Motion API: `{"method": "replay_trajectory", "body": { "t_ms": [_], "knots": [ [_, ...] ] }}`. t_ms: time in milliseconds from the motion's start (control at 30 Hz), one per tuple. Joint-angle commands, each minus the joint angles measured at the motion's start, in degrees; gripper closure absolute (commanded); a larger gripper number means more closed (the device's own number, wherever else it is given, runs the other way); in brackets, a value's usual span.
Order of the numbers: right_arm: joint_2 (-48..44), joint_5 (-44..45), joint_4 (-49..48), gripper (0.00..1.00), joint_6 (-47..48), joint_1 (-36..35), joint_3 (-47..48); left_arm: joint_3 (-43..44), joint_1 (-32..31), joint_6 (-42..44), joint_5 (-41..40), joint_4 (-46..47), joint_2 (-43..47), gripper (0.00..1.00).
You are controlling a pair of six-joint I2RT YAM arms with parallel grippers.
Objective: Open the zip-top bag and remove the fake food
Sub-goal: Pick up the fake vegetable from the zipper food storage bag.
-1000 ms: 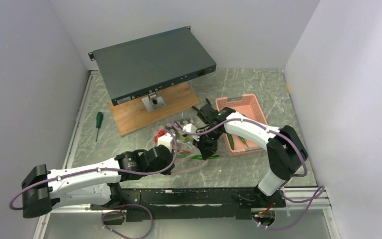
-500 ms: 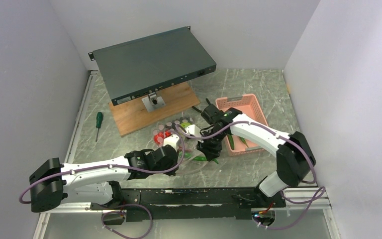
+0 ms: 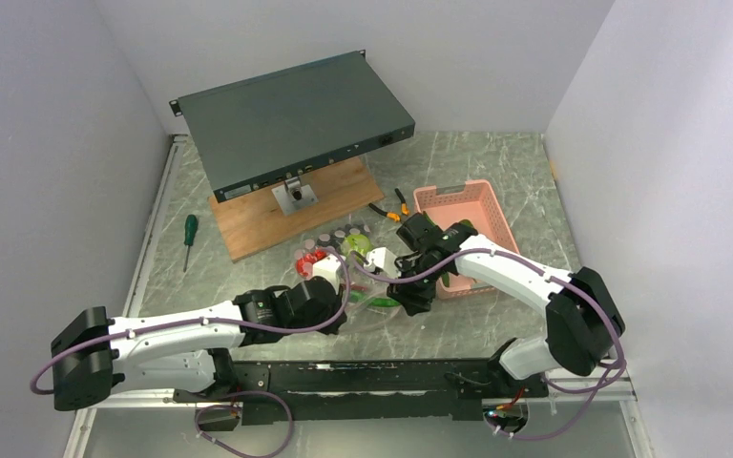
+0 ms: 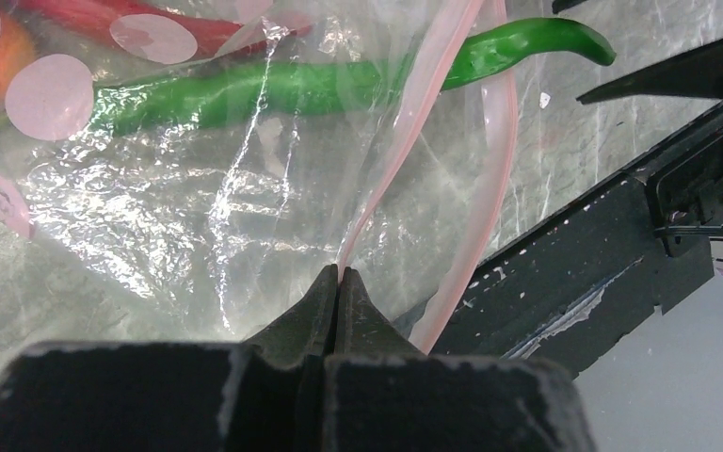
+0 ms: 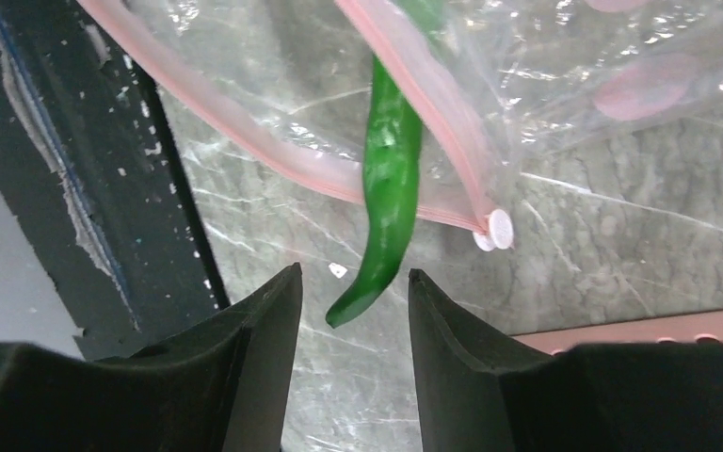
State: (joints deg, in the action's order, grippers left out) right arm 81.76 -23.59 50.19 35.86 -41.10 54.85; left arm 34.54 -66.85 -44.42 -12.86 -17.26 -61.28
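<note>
The clear dotted zip-top bag (image 3: 344,258) lies on the marble table, its mouth open toward the near edge. Fake food shows inside: red pieces (image 3: 309,258) and a green apple (image 3: 357,243). A long green pod (image 4: 273,89) pokes out of the bag's mouth (image 5: 391,160). My left gripper (image 4: 339,275) is shut on the bag's pink zip edge (image 4: 386,160). My right gripper (image 5: 353,278) stands open just off the mouth, with the pod's tip between its fingers (image 5: 268,320), neither touching it. In the top view the right gripper (image 3: 410,298) hangs over the pod (image 3: 382,302).
A pink basket (image 3: 482,200) stands right of the bag, with something green (image 3: 447,279) showing by its near edge. Orange-handled pliers (image 3: 391,212) lie behind the bag. A grey rack unit (image 3: 291,114) on a wooden board (image 3: 248,229) fills the back; a screwdriver (image 3: 189,232) lies left. The black rail (image 4: 602,235) edges the table.
My right gripper has opened and shifted rightward, to the pod's tip. The right arm swung rightward, uncovering the pliers. The left gripper kept its hold on the bag.
</note>
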Motion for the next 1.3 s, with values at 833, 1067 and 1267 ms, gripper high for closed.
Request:
{"method": "replay_trajectory", "body": {
  "t_ms": [833,1067,1267],
  "knots": [
    [-18.4,11.2,6.1,1.00,7.8,5.6,3.8,-3.8,-0.2,-4.9,-2.6,4.8,7.1,1.00],
    [-26.6,11.6,14.0,1.00,15.0,10.2,2.6,-3.7,-0.2,-5.5,-4.9,4.2,10.2,1.00],
    [-32.5,8.8,18.0,1.00,16.9,15.5,2.1,-4.5,-0.2,-7.4,-8.7,3.0,13.6,1.00]
  ]
}}
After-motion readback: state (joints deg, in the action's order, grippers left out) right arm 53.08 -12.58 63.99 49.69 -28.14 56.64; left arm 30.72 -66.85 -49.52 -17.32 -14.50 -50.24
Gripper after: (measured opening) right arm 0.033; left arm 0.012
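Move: The right hand, open, hangs over the bent end of the green pepper sticking out of the bag; the pepper's middle is about 7 cm to its left, 2 cm ahead and 3 cm below. The green apple in the bag lies roughly 12 cm ahead and 11 cm to the left, the pink basket's middle about 13 cm ahead and 10 cm to the right. From the left hand, which holds the bag's zip lip, the pepper's middle is about 5 cm ahead, 6 cm right and 5 cm below. Ease the right gripper about 2 cm forward and slightly down, and pinch the pepper's protruding end. Then lift it some 11 cm while drawing it about 9 cm right, out of the bag's mouth and towards the basket, tipping the fingers forward some 25 degrees. Keep the left fingers shut on the zip lip, raising it 3 to 4 cm late in the pull. ##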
